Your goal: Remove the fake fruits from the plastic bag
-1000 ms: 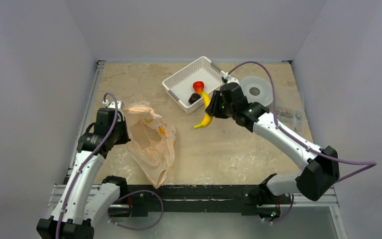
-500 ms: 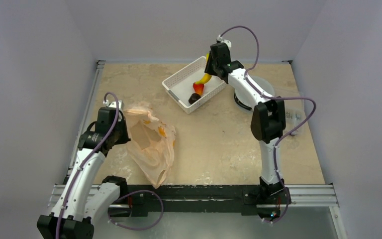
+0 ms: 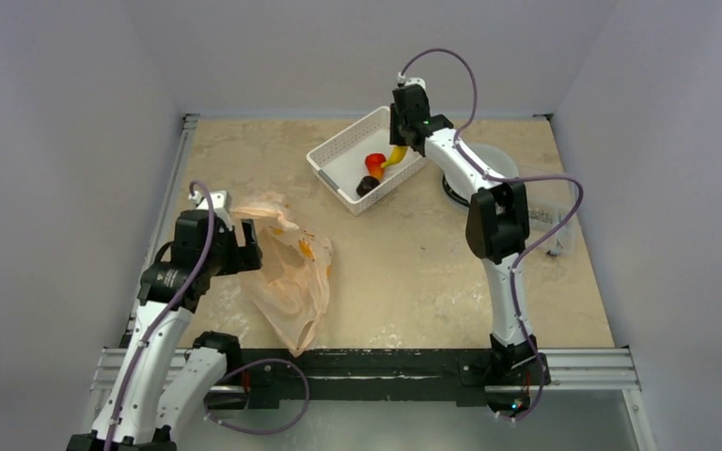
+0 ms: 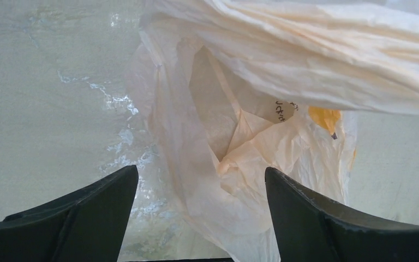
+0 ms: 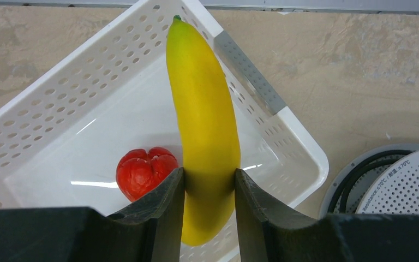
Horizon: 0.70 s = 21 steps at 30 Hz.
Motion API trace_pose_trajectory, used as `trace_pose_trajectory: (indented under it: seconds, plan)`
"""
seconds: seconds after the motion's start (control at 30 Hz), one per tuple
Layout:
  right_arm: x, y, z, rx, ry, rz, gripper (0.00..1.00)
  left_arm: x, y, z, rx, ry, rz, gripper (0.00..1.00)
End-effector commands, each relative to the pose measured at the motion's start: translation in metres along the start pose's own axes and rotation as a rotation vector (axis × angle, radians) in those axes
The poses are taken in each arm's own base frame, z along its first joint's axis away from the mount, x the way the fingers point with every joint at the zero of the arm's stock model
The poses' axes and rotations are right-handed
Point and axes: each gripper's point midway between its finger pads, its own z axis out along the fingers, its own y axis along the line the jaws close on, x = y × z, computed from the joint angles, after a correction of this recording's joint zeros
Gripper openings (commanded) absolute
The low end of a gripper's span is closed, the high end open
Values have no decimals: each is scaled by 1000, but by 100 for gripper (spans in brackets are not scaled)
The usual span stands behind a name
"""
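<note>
The pale-orange plastic bag lies crumpled on the left of the table, its mouth gaping in the left wrist view. At its left edge my left gripper is open, with bag film lying loose under the wide jaws. My right gripper is shut on the yellow banana, holding it over the white basket. A red fruit and a dark maroon fruit lie in the basket.
A round white perforated disc sits just right of the basket, under the right arm. A clear packet lies near the right wall. Metal rails border the table's left and near edges.
The right arm swung the banana from mid-table to over the basket's far side. The left gripper opened, releasing the bag's edge, and shifted slightly nearer.
</note>
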Motion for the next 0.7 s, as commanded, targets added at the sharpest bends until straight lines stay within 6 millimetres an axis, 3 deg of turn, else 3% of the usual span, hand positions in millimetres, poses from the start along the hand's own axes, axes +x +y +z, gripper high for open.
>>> trace_pose_trajectory:
  seconds: [0.0,0.23,0.47,0.53,0.67]
  plan:
    - [-3,0,12,0,-21,-61,17,-18,-12,-25,63,-101,-39,88]
    - [12,2,29,-7,4,-97,43,-30,-25,-89,159,-201,-153,89]
    - [19,-1,34,14,31,-124,67,-72,-36,-166,244,-370,-165,89]
    - [12,-5,26,36,29,-120,70,-84,-40,-186,268,-423,-158,89]
    - [-19,-4,-21,25,-5,-79,73,-108,-40,-218,277,-530,-143,90]
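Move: The basket's middle lies about 6 cm left of the right hand, level with it fore and aft and some 10 cm below; the red fruit is near that middle. The dark fruit is roughly 7 cm back and 7 cm left, the white spool 22 cm right and 4 cm back. From the left hand, the bag's middle is about 7 cm right, 1 cm ahead and 11 cm below, the basket 36 cm ahead and 30 cm right. Right hand sinks about 8 cm, opening to release the banana in basket; left rises 20 cm, back from bag. ##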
